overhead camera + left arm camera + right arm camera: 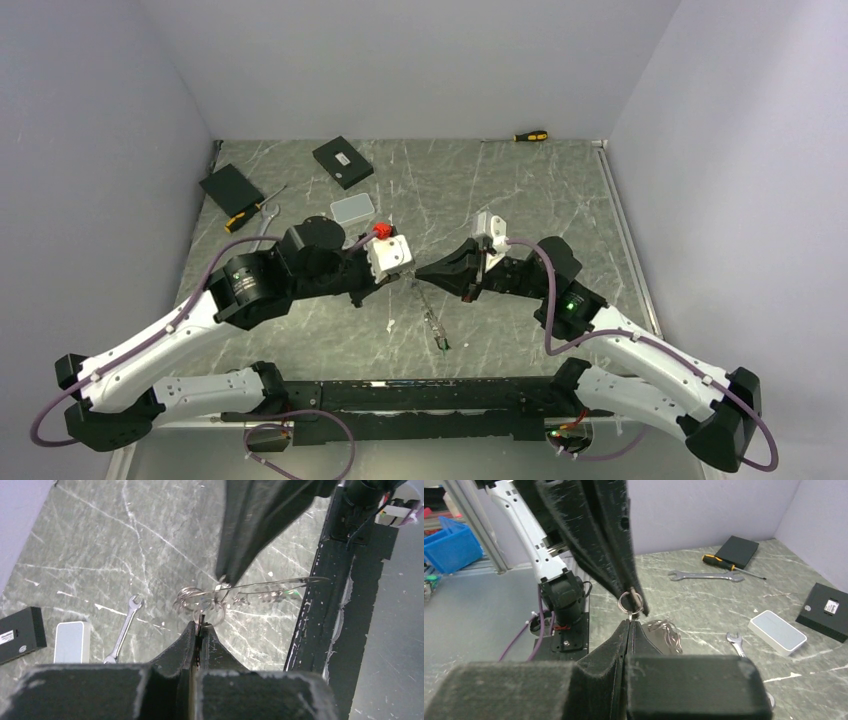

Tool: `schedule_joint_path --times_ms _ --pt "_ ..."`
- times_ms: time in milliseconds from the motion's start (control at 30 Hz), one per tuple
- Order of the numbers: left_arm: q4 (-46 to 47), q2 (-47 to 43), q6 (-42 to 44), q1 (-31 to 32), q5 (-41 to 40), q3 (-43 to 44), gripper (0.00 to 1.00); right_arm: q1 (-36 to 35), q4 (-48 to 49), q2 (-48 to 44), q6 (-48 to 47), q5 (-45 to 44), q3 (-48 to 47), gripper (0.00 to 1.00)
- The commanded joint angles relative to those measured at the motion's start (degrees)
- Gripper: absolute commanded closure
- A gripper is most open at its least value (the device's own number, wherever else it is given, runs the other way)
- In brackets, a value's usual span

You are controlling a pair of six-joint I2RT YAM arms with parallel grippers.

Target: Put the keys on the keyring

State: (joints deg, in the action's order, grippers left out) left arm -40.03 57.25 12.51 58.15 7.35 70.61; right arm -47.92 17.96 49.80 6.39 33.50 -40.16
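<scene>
My left gripper (403, 273) and right gripper (421, 276) meet tip to tip above the middle of the table, both shut. The keyring (280, 584) is a thin wire loop fringed with small silver keys (260, 598). It hangs from the meeting point in the air, clear of the table (440, 335). In the left wrist view my left gripper (200, 625) pinches a thin metal piece under a small silver ring (214, 614). The right gripper's dark fingertips (235, 565) clamp the wire just above it. In the right wrist view my right gripper (630, 622) pinches metal just below that small ring (630, 603); a key bunch (667, 632) dangles behind.
At the back left lie a silver wrench (264, 224), a yellow-handled screwdriver (243, 216), two black boxes (232, 188) (343, 162) and a pale case (352, 208). Another screwdriver (530, 135) lies against the back wall. The black base rail (420, 395) runs along the near edge.
</scene>
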Motion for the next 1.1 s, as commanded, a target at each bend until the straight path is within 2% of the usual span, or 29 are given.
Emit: schedule_joint_path --times_ms 0,533,567,667,733,867,1067 --pt "-2.11 -1.54 1.33 -0.58 -5.21 3.03 1.00 -0.15 3.01 -1.85 -0.51 3.67 -3.00 1.00" --pt "-1.45 -2.09 2.95 -0.58 -3.52 2.93 1.00 -0.17 1.93 0.85 0.47 4.83 -4.49 1.00" --pt "-1.52 -1.92 3.26 -0.58 -3.69 3.34 1.00 -0.28 1.53 0.95 0.39 4.22 -4.55 0.98" --pt "-1.91 -1.14 4.71 -0.58 -4.61 4.82 1.00 -0.24 -0.66 1.04 -0.24 2.70 -4.84 0.70" --pt "-2.54 -0.25 5.86 -0.54 -5.13 6.22 1.00 -0.26 -1.64 0.62 -0.68 1.85 -4.70 0.60" --pt "-4.33 1.23 7.69 -0.58 -3.93 9.44 1.00 -0.29 -3.51 -0.58 -1.22 0.56 -4.02 0.52" --pt "-4.56 1.98 11.17 -0.58 -6.98 10.55 1.00 -0.24 -5.23 -2.49 -1.46 -1.40 -2.66 0.50"
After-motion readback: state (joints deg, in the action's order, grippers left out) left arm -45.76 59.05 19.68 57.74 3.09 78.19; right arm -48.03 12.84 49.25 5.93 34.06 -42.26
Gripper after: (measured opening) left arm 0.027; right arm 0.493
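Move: Both hands hold the keyring between their tips: its middle is about 1 cm to the left hand's right, level with that hand. From the right hand it lies some 2 cm to the left and 1 cm below. The key bunch hangs roughly 11 cm below the left hand, 4 cm back and 5 cm to its right. The small wrench lies on the table, some 19 cm ahead of the left hand, 7 cm to its left and 30 cm below. Right fingers open halfway, releasing the keyring; left hand, still pinching, lifts it about 3 cm, drawing forward-left. ##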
